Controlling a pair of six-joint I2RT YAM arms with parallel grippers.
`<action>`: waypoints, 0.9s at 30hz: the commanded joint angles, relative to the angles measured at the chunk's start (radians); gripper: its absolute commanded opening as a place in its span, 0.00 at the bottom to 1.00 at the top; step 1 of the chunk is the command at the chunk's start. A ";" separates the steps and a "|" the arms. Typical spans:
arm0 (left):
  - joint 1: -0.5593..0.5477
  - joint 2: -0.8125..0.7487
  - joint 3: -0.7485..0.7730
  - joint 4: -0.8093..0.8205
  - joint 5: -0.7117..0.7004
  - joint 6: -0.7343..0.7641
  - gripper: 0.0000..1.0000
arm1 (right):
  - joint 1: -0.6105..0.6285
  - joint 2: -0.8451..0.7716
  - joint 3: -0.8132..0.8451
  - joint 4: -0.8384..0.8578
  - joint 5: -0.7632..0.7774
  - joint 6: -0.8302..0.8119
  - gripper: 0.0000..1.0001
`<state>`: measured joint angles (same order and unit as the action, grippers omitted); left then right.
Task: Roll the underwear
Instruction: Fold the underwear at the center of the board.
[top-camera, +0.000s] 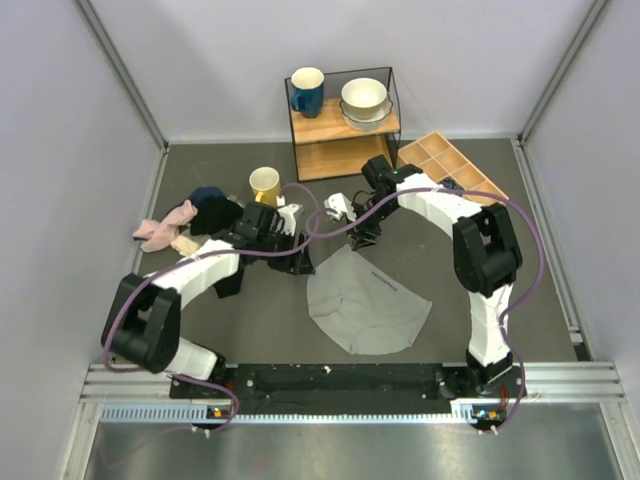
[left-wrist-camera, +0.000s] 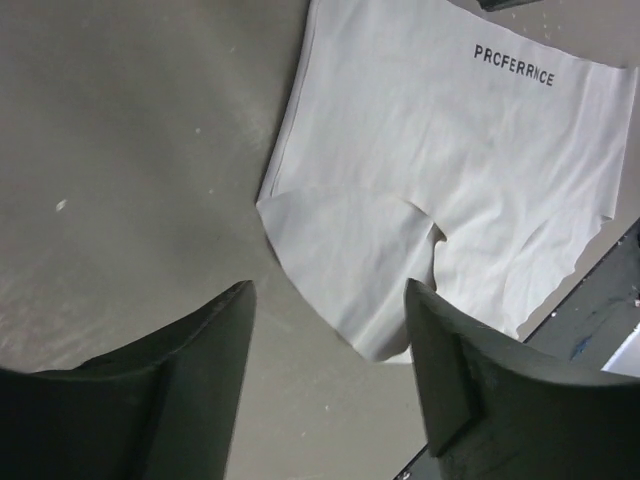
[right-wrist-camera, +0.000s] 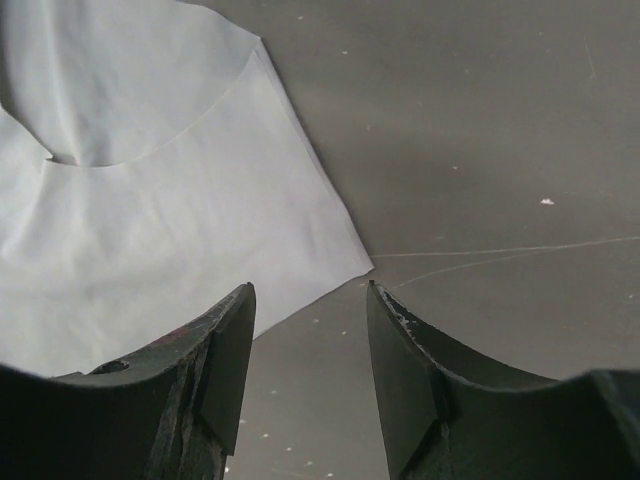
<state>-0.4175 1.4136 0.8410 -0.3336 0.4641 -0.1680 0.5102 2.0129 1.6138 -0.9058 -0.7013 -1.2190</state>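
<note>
The light grey underwear (top-camera: 365, 300) lies spread flat on the dark table in a fan shape, with small dark lettering along its far right edge. My left gripper (top-camera: 300, 262) hovers at its upper left corner, open. In the left wrist view the crotch flap of the underwear (left-wrist-camera: 440, 150) reaches down toward the open gripper (left-wrist-camera: 328, 285), with nothing pinched. My right gripper (top-camera: 362, 240) is at the cloth's top corner, open. In the right wrist view a corner of the underwear (right-wrist-camera: 150, 200) ends just ahead of the gripper (right-wrist-camera: 309, 286), with bare table between the fingers.
A yellow mug (top-camera: 265, 184) stands behind the left gripper. A dark blue bundle (top-camera: 208, 198) and pink cloth (top-camera: 165, 225) lie at the left. A wooden shelf (top-camera: 340, 125) holds a blue mug (top-camera: 307, 90) and white bowls (top-camera: 365, 100). A divided wooden tray (top-camera: 450, 165) sits back right.
</note>
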 joint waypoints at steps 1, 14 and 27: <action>0.000 0.114 0.015 0.183 0.120 -0.117 0.60 | -0.010 0.007 0.075 -0.021 -0.092 -0.031 0.49; 0.000 0.300 0.087 0.119 -0.016 -0.079 0.45 | -0.039 0.023 0.070 -0.018 -0.168 0.016 0.46; -0.018 0.377 0.150 0.050 -0.054 -0.053 0.38 | -0.050 0.049 0.080 -0.018 -0.179 0.062 0.45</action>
<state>-0.4252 1.7557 0.9756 -0.2401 0.4549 -0.2550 0.4736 2.0495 1.6520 -0.9134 -0.8318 -1.1675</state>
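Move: The underwear's left corner lies about 4 cm ahead, 3 cm right and 7 cm below the left hand. From that corner, the underwear's far corner is some 6 cm farther out and 8 cm right, the printed word 18 cm right and 2 cm nearer, and the yellow mug about 18 cm farther out and 9 cm left. From the right hand, the left corner sits some 8 cm back, 12 cm left and 7 cm below. Drop the left gripper about 6 cm towards the underwear's left corner, easing slightly right, narrowing the fingers to under half open and tipping them some 10 degrees more steeply down. Then slide it level, forward roughly 3 cm, until the fingertips come right up to the corner, still unclosed. ##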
